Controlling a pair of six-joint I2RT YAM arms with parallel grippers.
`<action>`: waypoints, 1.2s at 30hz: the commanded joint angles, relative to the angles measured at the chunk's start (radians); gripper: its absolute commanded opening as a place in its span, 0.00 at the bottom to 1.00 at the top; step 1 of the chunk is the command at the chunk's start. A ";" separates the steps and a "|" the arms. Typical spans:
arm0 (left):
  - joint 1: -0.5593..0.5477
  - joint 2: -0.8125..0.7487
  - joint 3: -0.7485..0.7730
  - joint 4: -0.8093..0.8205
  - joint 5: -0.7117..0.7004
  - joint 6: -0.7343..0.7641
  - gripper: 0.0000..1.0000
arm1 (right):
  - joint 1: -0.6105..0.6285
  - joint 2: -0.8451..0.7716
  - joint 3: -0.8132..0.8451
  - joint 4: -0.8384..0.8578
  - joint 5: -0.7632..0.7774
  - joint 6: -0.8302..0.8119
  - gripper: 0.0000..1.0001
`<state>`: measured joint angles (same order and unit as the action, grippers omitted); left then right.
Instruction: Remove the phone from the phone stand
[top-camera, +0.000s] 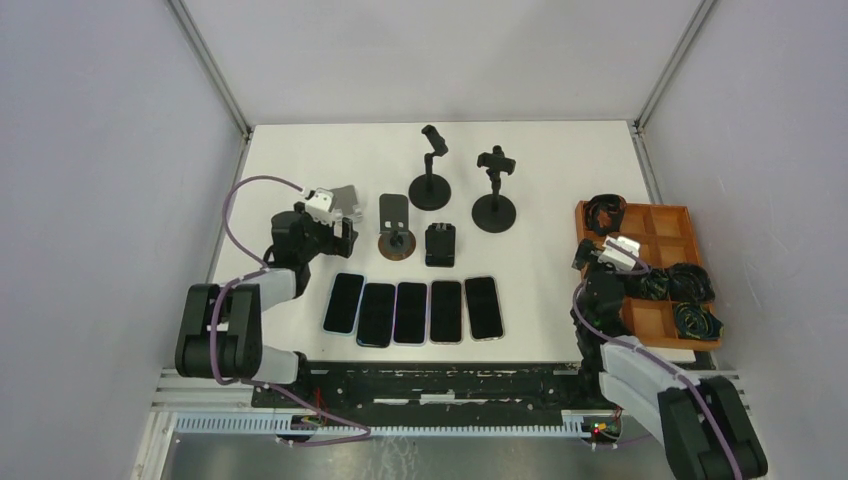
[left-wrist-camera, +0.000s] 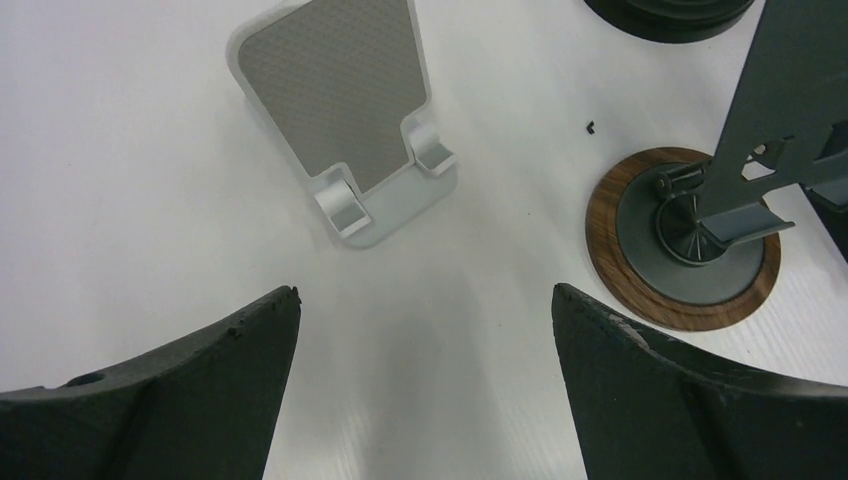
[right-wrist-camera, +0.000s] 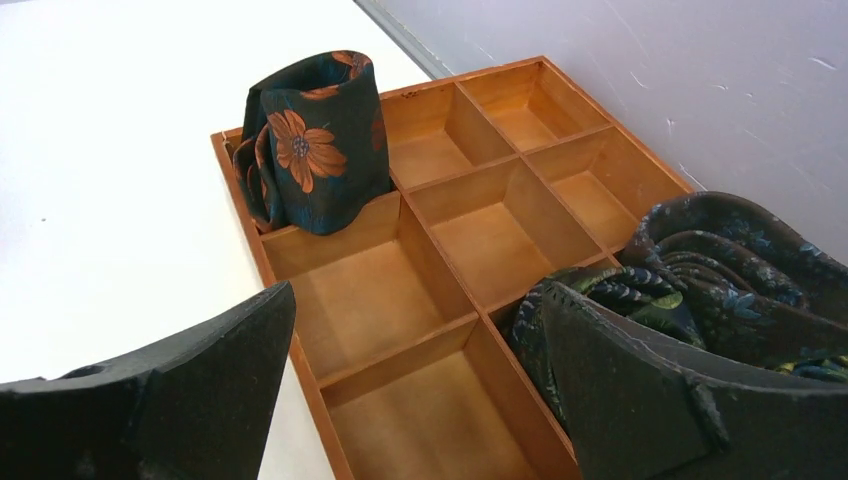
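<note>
Several dark phones (top-camera: 411, 312) lie flat in a row near the table's front edge. A silver phone stand (left-wrist-camera: 345, 110) stands empty just ahead of my left gripper (left-wrist-camera: 425, 292), which is open above bare table with nothing between its fingers. To its right is a dark stand on a wood-rimmed round base (left-wrist-camera: 690, 240), also without a phone. In the top view the silver stand (top-camera: 345, 198) is at the left, with my left gripper (top-camera: 335, 222) beside it. My right gripper (right-wrist-camera: 415, 290) is open over the wooden tray (right-wrist-camera: 400, 290).
A small black stand (top-camera: 440, 245) and two tall black clamp stands (top-camera: 431, 170) (top-camera: 494, 190) occupy the table's middle. The compartment tray (top-camera: 660, 320) at the right edge holds a rolled floral tie (right-wrist-camera: 310, 140) and dark rolled ties (right-wrist-camera: 720, 260). Grey walls enclose the table.
</note>
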<state>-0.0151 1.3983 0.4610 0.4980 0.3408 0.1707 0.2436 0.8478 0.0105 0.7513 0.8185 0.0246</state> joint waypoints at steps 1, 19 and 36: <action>0.014 0.045 -0.027 0.253 0.001 -0.051 1.00 | -0.005 0.167 -0.131 0.364 0.060 -0.052 0.98; 0.068 0.123 -0.259 0.714 -0.106 -0.125 1.00 | -0.049 0.548 -0.175 0.859 -0.308 -0.251 0.98; 0.068 0.135 -0.249 0.734 -0.101 -0.140 1.00 | -0.123 0.516 -0.116 0.682 -0.386 -0.181 0.98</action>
<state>0.0547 1.5345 0.1921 1.1767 0.2615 0.0620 0.1234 1.3754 0.0097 1.3979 0.4473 -0.1692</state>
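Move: All five phones already lie in a row near the arms. The rightmost phone is about 28 cm left of the right hand, 9 cm back and 11 cm lower; the rolled flowered cloth is some 14 cm straight ahead of that hand. From the left hand, that phone lies roughly 37 cm right and 18 cm back. The grey stand is about 7 cm ahead of the left hand and 3 cm right; the wooden-base stand is some 14 cm right and 1 cm back. Settle both empty, open grippers into rest. Slide the left one about 3.5 cm left, away from the grey stand, tipping its fingers up and swinging them slightly counter-clockwise. Ease the right one about 5 cm forward towards the flowered cloth, then a little left, turning some 15 degrees counter-clockwise; touch nothing. ##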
